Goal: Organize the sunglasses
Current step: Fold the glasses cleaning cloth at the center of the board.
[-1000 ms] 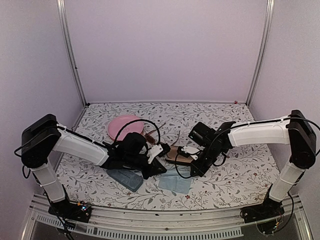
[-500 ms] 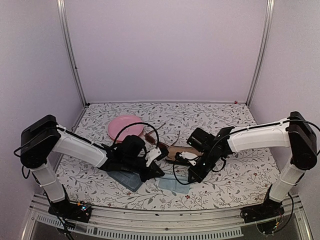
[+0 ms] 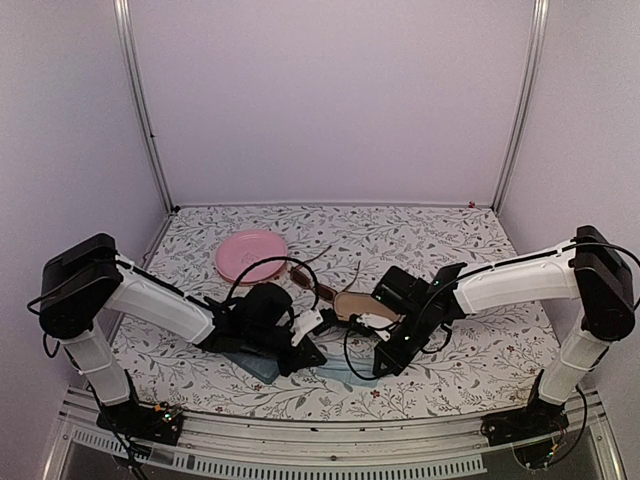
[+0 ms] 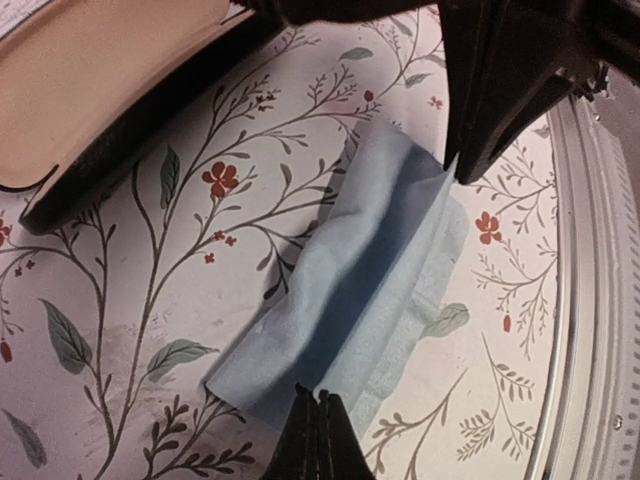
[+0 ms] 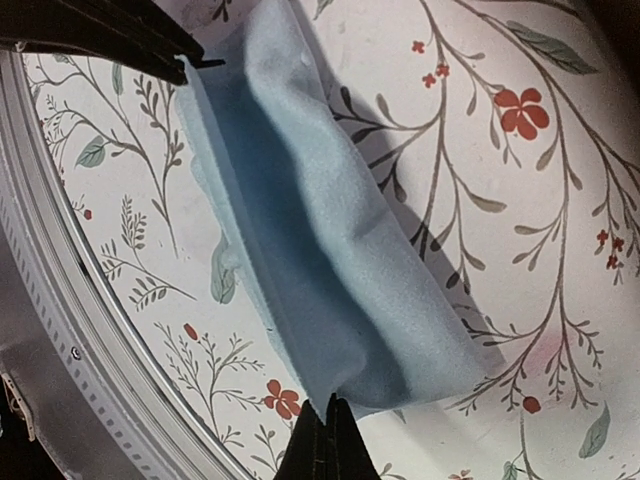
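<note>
The reddish-brown sunglasses (image 3: 308, 276) lie on the table with their thin arms spread, just beyond the open black case (image 3: 352, 304) with its tan lining. Both grippers sit nearer the front edge, on a light blue cloth (image 3: 347, 371). My left gripper (image 4: 318, 402) is shut on one corner of the cloth (image 4: 350, 280). My right gripper (image 5: 328, 408) is shut on the opposite corner of the cloth (image 5: 320, 240). The cloth hangs folded between them, just above the table.
A pink plate (image 3: 250, 252) sits at the back left. A grey-blue case (image 3: 248, 362) lies under the left wrist. The open case's black rim (image 4: 110, 170) is close beside the cloth. The metal rail (image 5: 60, 330) of the front edge runs right by it.
Both grippers have moved toward the front edge and lower, carrying the cloth's corners with them. The cloth has gone from lying flat to being folded over.
</note>
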Controlling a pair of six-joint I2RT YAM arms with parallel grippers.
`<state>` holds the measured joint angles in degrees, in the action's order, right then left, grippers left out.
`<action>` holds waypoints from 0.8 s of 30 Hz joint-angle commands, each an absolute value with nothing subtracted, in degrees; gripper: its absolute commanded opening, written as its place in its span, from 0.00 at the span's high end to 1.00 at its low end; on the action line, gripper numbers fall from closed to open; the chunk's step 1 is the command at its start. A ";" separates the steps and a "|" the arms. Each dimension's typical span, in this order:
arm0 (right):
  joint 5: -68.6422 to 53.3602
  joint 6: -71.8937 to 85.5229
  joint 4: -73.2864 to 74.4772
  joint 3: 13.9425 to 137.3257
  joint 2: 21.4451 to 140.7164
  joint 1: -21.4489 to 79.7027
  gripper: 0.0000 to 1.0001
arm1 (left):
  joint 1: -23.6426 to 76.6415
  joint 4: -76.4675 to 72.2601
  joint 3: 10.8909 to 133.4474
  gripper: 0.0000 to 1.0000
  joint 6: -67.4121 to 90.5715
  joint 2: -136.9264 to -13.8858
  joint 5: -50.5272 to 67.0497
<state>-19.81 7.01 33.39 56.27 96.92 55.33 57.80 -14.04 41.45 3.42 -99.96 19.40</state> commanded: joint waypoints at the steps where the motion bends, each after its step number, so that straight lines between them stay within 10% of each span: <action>1: -20.52 8.34 32.61 55.12 96.59 56.14 1.00 | 58.84 -12.85 40.65 1.00 3.91 -98.44 17.87; 24: -23.85 10.27 29.04 52.79 94.13 57.93 0.76 | 62.24 -9.79 39.26 0.76 5.04 -96.05 15.07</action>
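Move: Each hand still pinches one end of the cleaning cloth's lifted far edge. The cloth's near edge, where it is being taken, has its middle about 3 cm back, 6 cm right and 2 cm below the left hand; from the right hand, some 1 cm back, 6 cm left and 2 cm down. The open black case stands roughly 14 cm ahead of the right hand and 2 cm left; the sunglasses lie about 20 cm ahead and 14 cm left. Both hands carry the cloth's lifted edge back about 2 cm, easing down, then open slightly and release it. ##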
